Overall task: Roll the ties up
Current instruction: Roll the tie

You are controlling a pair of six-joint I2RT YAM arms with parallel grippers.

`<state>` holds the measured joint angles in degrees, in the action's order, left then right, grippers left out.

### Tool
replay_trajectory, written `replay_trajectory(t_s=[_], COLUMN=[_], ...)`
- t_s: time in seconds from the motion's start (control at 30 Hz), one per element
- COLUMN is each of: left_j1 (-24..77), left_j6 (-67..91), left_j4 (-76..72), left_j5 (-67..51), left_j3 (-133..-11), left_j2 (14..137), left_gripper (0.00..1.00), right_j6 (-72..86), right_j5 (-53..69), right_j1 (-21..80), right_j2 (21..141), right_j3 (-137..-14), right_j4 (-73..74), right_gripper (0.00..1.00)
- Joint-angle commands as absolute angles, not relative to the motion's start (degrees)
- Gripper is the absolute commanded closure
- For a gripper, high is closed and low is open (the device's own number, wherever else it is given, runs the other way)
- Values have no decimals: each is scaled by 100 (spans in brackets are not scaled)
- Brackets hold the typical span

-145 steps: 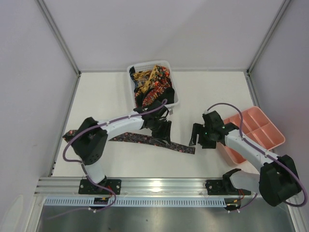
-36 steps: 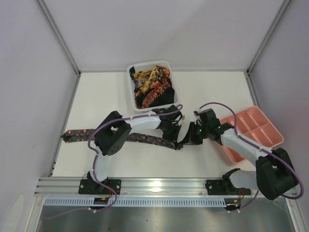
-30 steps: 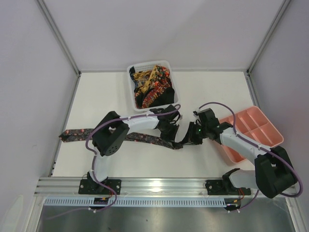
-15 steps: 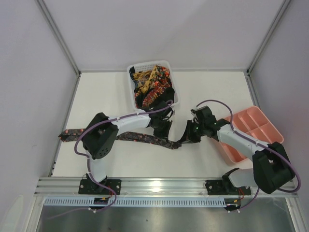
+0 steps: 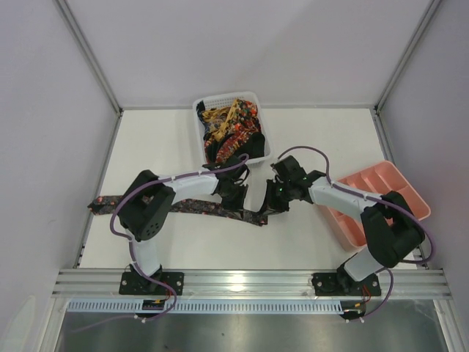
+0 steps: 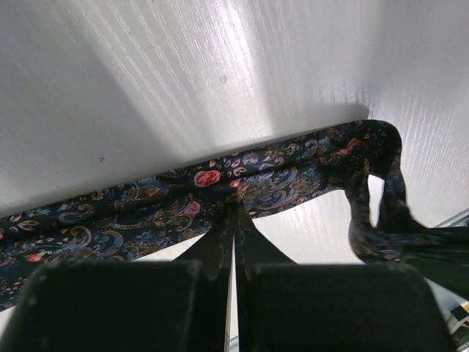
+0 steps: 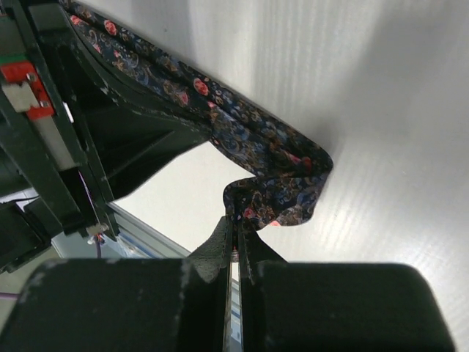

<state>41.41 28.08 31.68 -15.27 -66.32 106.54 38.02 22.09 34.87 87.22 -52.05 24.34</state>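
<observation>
A long dark tie (image 5: 183, 207) with red and gold paisley lies across the table from the left edge towards the middle. My left gripper (image 5: 236, 199) is shut on its near edge a short way from the right end; in the left wrist view the fabric (image 6: 146, 213) puckers at the closed tips (image 6: 234, 209). My right gripper (image 5: 270, 209) is shut on the tie's right end and holds it lifted and curled back over the strip, forming a loop (image 7: 278, 165) just beyond the closed tips (image 7: 234, 220). More patterned ties (image 5: 227, 128) are heaped in the basket.
The white mesh basket (image 5: 268, 147) stands at the back centre, just behind both grippers. A pink compartment tray (image 5: 392, 198) sits at the right, under the right arm. The left arm's dark body (image 7: 73, 147) fills the left of the right wrist view, close to the loop.
Both grippers have moved left along the table. The right one has carried the tie's end back over the strip, so the loop has grown. The tie's far left end slid slightly left.
</observation>
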Motion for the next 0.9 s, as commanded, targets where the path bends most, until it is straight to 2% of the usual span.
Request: replay_trajectory(t_s=[0.0,0.43,0.6,0.63,0.73,0.87], left_j1=[4104,4087,4087,4096,4078,3990], left_j6=[2777,2848,2856,2856,2874,2953], left_j4=[2971,2874,2918,2961,3058,3102], left_j5=[-1459,-1529,-1556,-1538,-1591,-1722], left_j3=[-6565,-6372,-6354,-6363,-6372,-6381], left_j2=[10485,10354,10266,10240,10073,9853], left_gripper=[99,99,99,100,100,99], right_j6=[3946,3876,3806,3780,3814,3850], right_j5=[2039,2021,2074,2126,2328,2705], right_j1=[3603,3779,3779,3788,3788,3779], right_j2=[8999,9966,10151,10160,10108,10011], right_j3=[-5607,-6126,-6266,-6267,-6136,-5890], right_j4=[2286,1978,1943,1925,1785,1373], right_gripper=[100,99,86,80,69,61])
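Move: The right hand already pinches the tie's end. The spot it goes for, on the flat strip just short of the left fingertips, lies about 5 cm to its left, 2 cm ahead and 5 cm down; the strip's folded right end is almost straight below, some 6 cm. The white basket stands about 27 cm ahead and 10 cm left. From the left hand, whose shut tips rest on the strip, the held end is roughly 7 cm right, 1 cm back and 5 cm up. Still pinching the tie's end, the right hand carries it left towards the left fingertips, about 5 cm, also some 3 cm forward and 3 cm down, folding it onto the strip; then its fingers open about a third and let go while it creeps on left. The left hand keeps its closed tips on the strip, then rises about 1 cm at the end, coming free. ##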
